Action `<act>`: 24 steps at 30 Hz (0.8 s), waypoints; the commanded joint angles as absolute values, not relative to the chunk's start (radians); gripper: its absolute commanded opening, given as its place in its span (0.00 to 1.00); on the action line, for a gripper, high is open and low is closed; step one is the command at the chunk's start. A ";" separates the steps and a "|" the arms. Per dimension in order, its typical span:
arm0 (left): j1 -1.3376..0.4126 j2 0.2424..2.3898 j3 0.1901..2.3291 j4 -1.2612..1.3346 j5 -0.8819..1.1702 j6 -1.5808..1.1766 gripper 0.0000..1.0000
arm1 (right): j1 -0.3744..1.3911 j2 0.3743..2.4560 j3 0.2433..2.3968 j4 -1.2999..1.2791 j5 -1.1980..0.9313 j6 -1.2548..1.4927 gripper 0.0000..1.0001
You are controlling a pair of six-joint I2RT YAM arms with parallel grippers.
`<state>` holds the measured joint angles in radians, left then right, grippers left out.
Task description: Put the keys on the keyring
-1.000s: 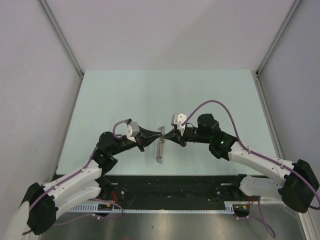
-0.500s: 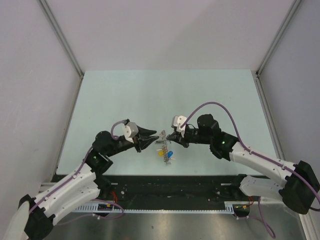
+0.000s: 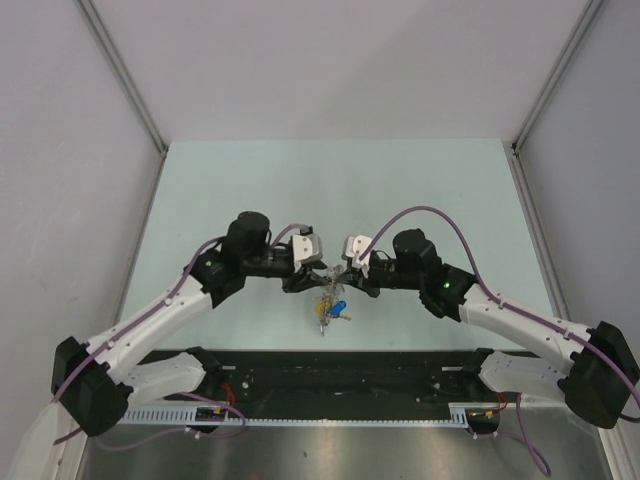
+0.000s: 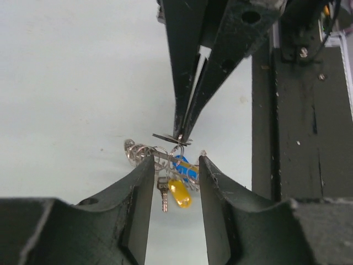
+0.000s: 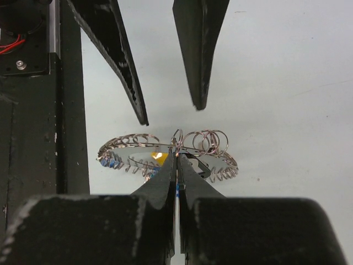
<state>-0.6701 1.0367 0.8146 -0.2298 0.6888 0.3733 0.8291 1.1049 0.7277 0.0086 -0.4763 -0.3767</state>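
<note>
The keyring (image 5: 220,160) is a flat grey ring with small wire loops along its edge. My right gripper (image 5: 176,157) is shut on its near rim and holds it above the table. Several keys hang below it: a yellow one (image 4: 180,194), a blue one (image 4: 185,167) and a small silver blade (image 4: 162,200). My left gripper (image 4: 175,164) is open, with its fingers (image 5: 197,52) on either side of the ring's far edge, not touching it. In the top view the two grippers meet tip to tip around the ring (image 3: 328,279), with the keys (image 3: 331,309) dangling just below.
The pale green table (image 3: 300,190) has walls on three sides. A black rail (image 3: 350,368) runs along the near edge below the keys. It also shows in the left wrist view (image 4: 309,138) and in the right wrist view (image 5: 33,110).
My left gripper has let go of the ring's left edge, and its arm has swung up and turned. The ring has tilted in my right gripper, and the keys now hang in sight.
</note>
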 commanded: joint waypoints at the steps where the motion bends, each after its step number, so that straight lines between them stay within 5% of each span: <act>1: -0.666 1.115 0.925 -0.455 0.822 0.591 0.41 | 0.833 1.071 0.776 0.043 -0.492 -0.396 0.00; 17: -0.664 1.276 1.012 -0.512 0.868 0.650 0.31 | 0.842 1.071 0.776 0.040 -0.502 -0.402 0.00; 23: -0.666 1.273 1.003 -0.471 0.902 0.615 0.20 | 0.842 1.072 0.778 0.032 -0.499 -0.403 0.00; 24: -0.666 1.273 1.003 -0.468 0.903 0.612 0.12 | 0.842 1.072 0.778 0.029 -0.494 -0.403 0.00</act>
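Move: The keyring's top wire loop, pinched in the right fingertips, lies about 4 cm below the left hand, roughly level fore and aft and about 1 cm to its right. From the left hand, the yellow key hangs some 12 cm below, 2 cm back and 1 cm to the left; the blue key hangs at like height, 2 cm back and 2 cm to the right. The loop is right at the right hand's own pads. Left hand sinks about 4 cm onto the loop, fingers narrowing around it; the right keeps its pinch. ##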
